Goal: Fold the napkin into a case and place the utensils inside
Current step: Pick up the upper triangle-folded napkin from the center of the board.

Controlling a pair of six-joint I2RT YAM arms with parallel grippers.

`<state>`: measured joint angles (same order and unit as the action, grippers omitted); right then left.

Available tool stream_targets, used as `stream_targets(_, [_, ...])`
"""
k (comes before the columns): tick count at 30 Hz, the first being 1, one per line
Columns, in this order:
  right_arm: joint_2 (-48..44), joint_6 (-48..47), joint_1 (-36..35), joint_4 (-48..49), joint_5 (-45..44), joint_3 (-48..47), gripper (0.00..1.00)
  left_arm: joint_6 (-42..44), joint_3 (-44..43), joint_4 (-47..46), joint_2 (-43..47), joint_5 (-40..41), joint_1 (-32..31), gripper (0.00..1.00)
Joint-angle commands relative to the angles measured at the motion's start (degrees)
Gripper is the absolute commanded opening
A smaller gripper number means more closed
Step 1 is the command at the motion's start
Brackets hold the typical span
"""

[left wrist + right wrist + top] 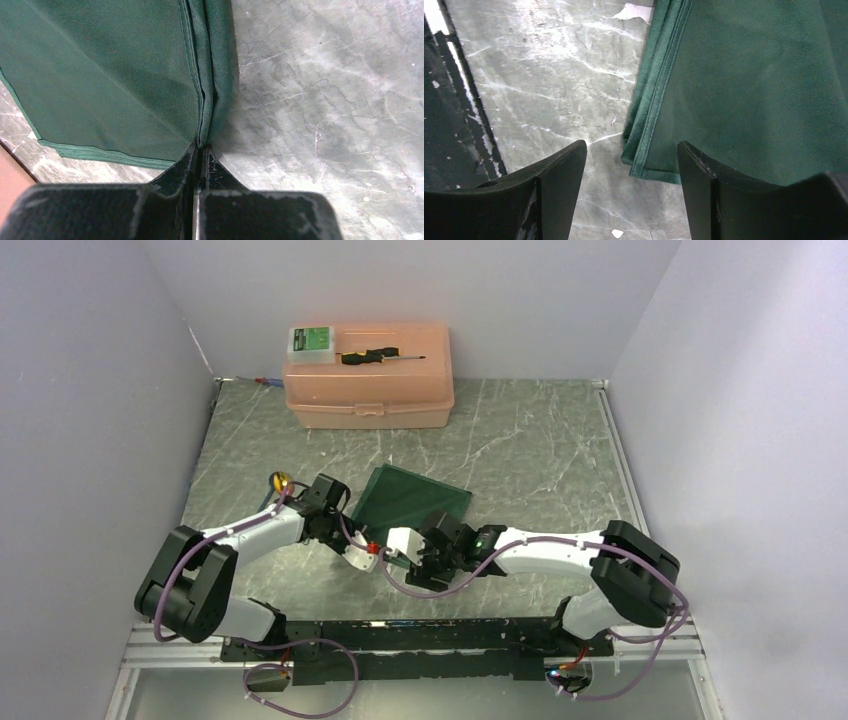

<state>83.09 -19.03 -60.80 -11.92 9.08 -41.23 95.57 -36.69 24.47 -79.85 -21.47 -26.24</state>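
Observation:
The dark green napkin [410, 500] lies folded on the marble table, in the middle. My left gripper [376, 544] is at its near edge. In the left wrist view the left gripper [201, 147] is shut on the doubled edge of the napkin [110, 75]. My right gripper [424, 552] is beside it at the near edge. In the right wrist view the right gripper [632, 145] is open, with a hemmed corner of the napkin [749, 90] between its fingers. A gold-headed utensil [281, 481] lies left of the left wrist. The silver utensil is out of view.
A peach plastic box [368, 395] stands at the back, with a black-handled screwdriver [372, 357] and a small green-and-white pack [312, 343] on its lid. Grey walls close in left, right and back. A black rail [420, 640] runs along the near edge.

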Motion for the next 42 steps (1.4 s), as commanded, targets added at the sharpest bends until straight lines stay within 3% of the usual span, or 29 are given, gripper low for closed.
stream_targets(1, [1.5, -0.4, -0.4, 4.9, -3.3, -2.0, 0.69, -2.8, -1.3, 0.4, 1.7, 0.0, -0.1, 0.03])
stream_targets(11, [3.1, -1.4, -0.7, 9.0, -8.3, -0.9, 0.52, -3.2, 0.2, -0.8, 2.6, 0.4, 0.2, 0.03])
stream_targets(26, [7.3, 1.4, -3.4, 7.1, -9.0, -1.5, 0.55, -3.1, 1.6, -0.6, 4.3, 0.3, 0.6, 0.03])
stream_targets(29, [8.4, 1.4, -3.6, 7.3, -11.6, -1.8, 0.46, -3.4, 1.7, -0.7, 4.5, 0.3, 0.7, 0.03])
stream_targets(33, [8.4, 1.2, -3.8, 6.4, -14.7, -1.8, 0.24, -3.7, 1.9, -1.3, 4.6, 0.4, 1.1, 0.03])
stream_targets(37, [6.8, 1.9, -4.1, 6.7, -14.9, -0.8, 0.2, -4.1, 1.7, -1.7, 4.6, -0.1, 1.8, 0.03])
stream_targets(42, [4.8, 4.5, -5.3, 10.7, -15.5, 1.3, 0.0, -5.4, 0.4, -1.2, 4.4, -0.4, 3.1, 0.03])
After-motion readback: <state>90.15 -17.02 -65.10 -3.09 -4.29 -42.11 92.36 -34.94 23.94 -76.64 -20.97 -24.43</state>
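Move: The napkin's near corner lies just past the right fingertips, between the open fingers: about 2 cm ahead, 1 cm left and 2 cm below. The napkin's left corner is already in the left fingers, some 7 cm ahead and 14 cm left of the right hand; the golden spoon is about 17 cm ahead and 27 cm left. From the left hand, the near corner lies roughly 7 cm back, 13 cm right and 1 cm lower. The right fingers close and pinch the folded edge beside the near corner. They get there by sliding about 2.5 cm forward, easing back 1 cm and going forward again, working 2 cm left and 1.5 cm down while the tips swing forward some 10 degrees. The left hand keeps its shut grip, rising slightly, then drifting 1 cm left. ##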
